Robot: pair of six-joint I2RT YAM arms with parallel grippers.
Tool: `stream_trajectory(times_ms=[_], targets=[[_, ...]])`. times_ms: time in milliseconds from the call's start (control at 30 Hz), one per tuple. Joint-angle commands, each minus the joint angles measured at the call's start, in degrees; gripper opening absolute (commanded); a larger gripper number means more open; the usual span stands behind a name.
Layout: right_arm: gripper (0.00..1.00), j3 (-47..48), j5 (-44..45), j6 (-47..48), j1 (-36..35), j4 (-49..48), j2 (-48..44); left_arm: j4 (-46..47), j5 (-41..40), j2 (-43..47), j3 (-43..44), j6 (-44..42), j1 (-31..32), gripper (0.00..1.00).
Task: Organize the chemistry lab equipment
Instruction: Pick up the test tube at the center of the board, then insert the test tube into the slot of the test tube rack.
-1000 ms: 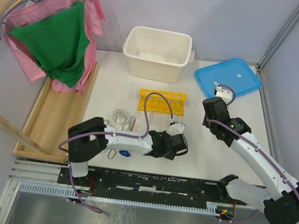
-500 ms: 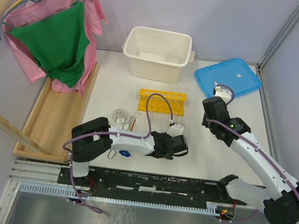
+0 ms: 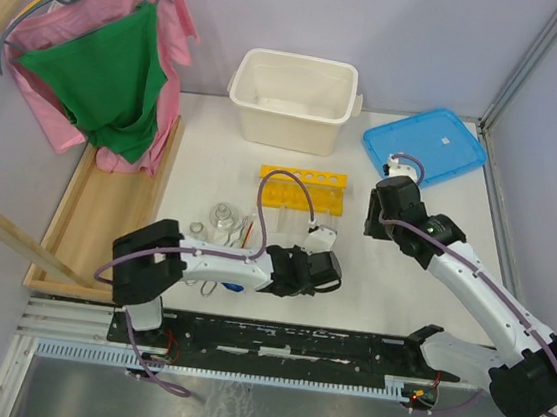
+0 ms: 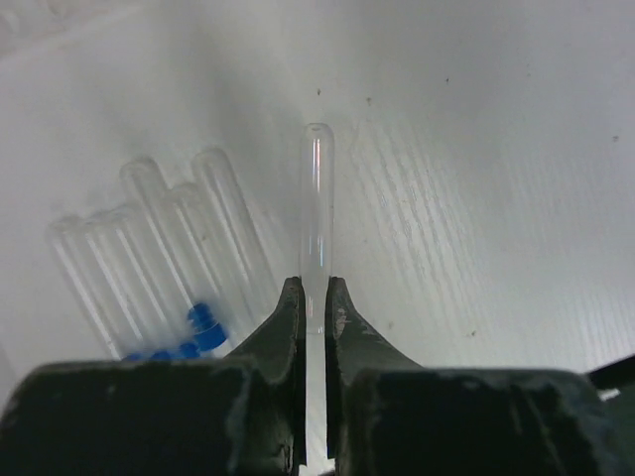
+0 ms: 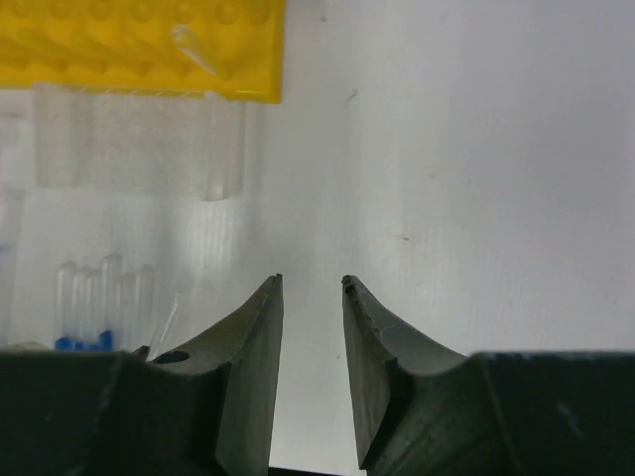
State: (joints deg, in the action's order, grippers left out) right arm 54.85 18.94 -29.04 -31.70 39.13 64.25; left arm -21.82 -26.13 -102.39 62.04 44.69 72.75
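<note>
In the left wrist view my left gripper (image 4: pixel 314 285) is shut on a clear tube (image 4: pixel 317 188) that juts forward over the white table. Several clear tubes with blue caps (image 4: pixel 164 258) lie side by side just to its left. From above, the left gripper (image 3: pixel 315 261) sits in front of the yellow test-tube rack (image 3: pixel 301 189). A small glass flask (image 3: pixel 222 218) and a thin red rod (image 3: pixel 248 231) lie left of it. My right gripper (image 5: pixel 312 285) is open and holds nothing; it hangs right of the rack (image 5: pixel 139 45) and of the tubes (image 5: pixel 104 297).
A large white tub (image 3: pixel 293 99) stands at the back, with a flat blue lid (image 3: pixel 425 145) to its right. A wooden tray (image 3: pixel 96 218) with pink and green clothes (image 3: pixel 107 78) on hangers borders the left side. The right gripper (image 3: pixel 383 218) hovers beside the rack.
The left gripper has closed on one clear tube and the left arm shifted slightly leftward. The right wrist has moved a little to the left, toward the rack.
</note>
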Motion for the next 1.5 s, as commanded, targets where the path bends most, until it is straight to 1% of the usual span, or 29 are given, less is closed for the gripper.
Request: stream_trajectory(times_ms=[0, 67, 100, 200, 300, 400, 467, 533, 700, 967, 1233, 1467], targets=[[0.39, 4.86, -13.28, 1.36, 0.07, -2.33, -1.19, 1.49, -8.85, 12.33, -2.26, -4.86, 1.60, 0.03], [0.39, 5.66, -18.16, 1.27, 0.10, -3.30, -1.80, 3.17, -11.31, 17.71, -4.69, -7.10, 2.18, 0.03], [0.39, 6.10, -21.24, 1.26, 0.14, -3.87, -1.80, 5.77, -11.98, 20.67, -6.58, -8.52, 2.48, 0.03], [0.39, 8.18, -32.28, 1.10, 0.07, -5.03, -0.37, 12.71, -12.48, 28.82, -13.20, -12.68, 3.32, 0.03], [0.38, 9.18, -42.33, -0.09, 0.09, -7.15, 0.88, 16.91, -13.34, 34.85, -17.47, -15.85, 4.24, 0.03], [0.37, 9.17, -49.91, -1.37, 0.07, -9.78, 1.95, 18.79, -14.33, 37.53, -19.32, -18.54, 5.78, 0.03], [0.37, 9.48, -55.32, -2.13, -0.09, -11.02, 3.32, 18.92, -14.88, 37.26, -19.07, -20.01, 6.81, 0.03], [0.38, 9.38, -58.67, -2.47, -0.63, -11.94, 4.62, 19.28, -15.79, 36.64, -18.61, -21.67, 8.04, 0.03], [0.38, 9.05, -57.38, -2.26, -1.36, -11.07, 4.96, 19.63, -19.68, 36.16, -17.49, -22.87, 10.33, 0.03], [0.38, 8.25, -57.37, -2.15, -1.78, -10.65, 5.12, 19.38, -22.94, 38.33, -18.02, -23.03, 10.67, 0.03], [0.38, 7.43, -57.35, -2.34, -2.14, -11.82, 5.43, 19.75, -23.10, 40.39, -18.80, -22.19, 10.84, 0.03], [0.39, 7.57, -57.86, -2.75, -2.20, -13.45, 6.60, 20.31, -22.74, 40.36, -18.89, -22.32, 11.09, 0.03]])
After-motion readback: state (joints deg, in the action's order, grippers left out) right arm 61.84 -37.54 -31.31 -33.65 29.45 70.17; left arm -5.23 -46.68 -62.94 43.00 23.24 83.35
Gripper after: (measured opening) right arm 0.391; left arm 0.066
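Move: The left hand already pinches the test tube just above the table; the right gripper it is taken to hangs about 10 cm ahead, 14 cm right and 13 cm above. The other tubes lie roughly 6 cm left of the left hand, level with it, the clear rack some 11 cm ahead and 4 cm left. From the right hand the test tube is about 9 cm back, 14 cm left and 14 cm below. Left lifts the pinched test tube about 17 cm; the open right hand swings some 15 cm left towards it. ##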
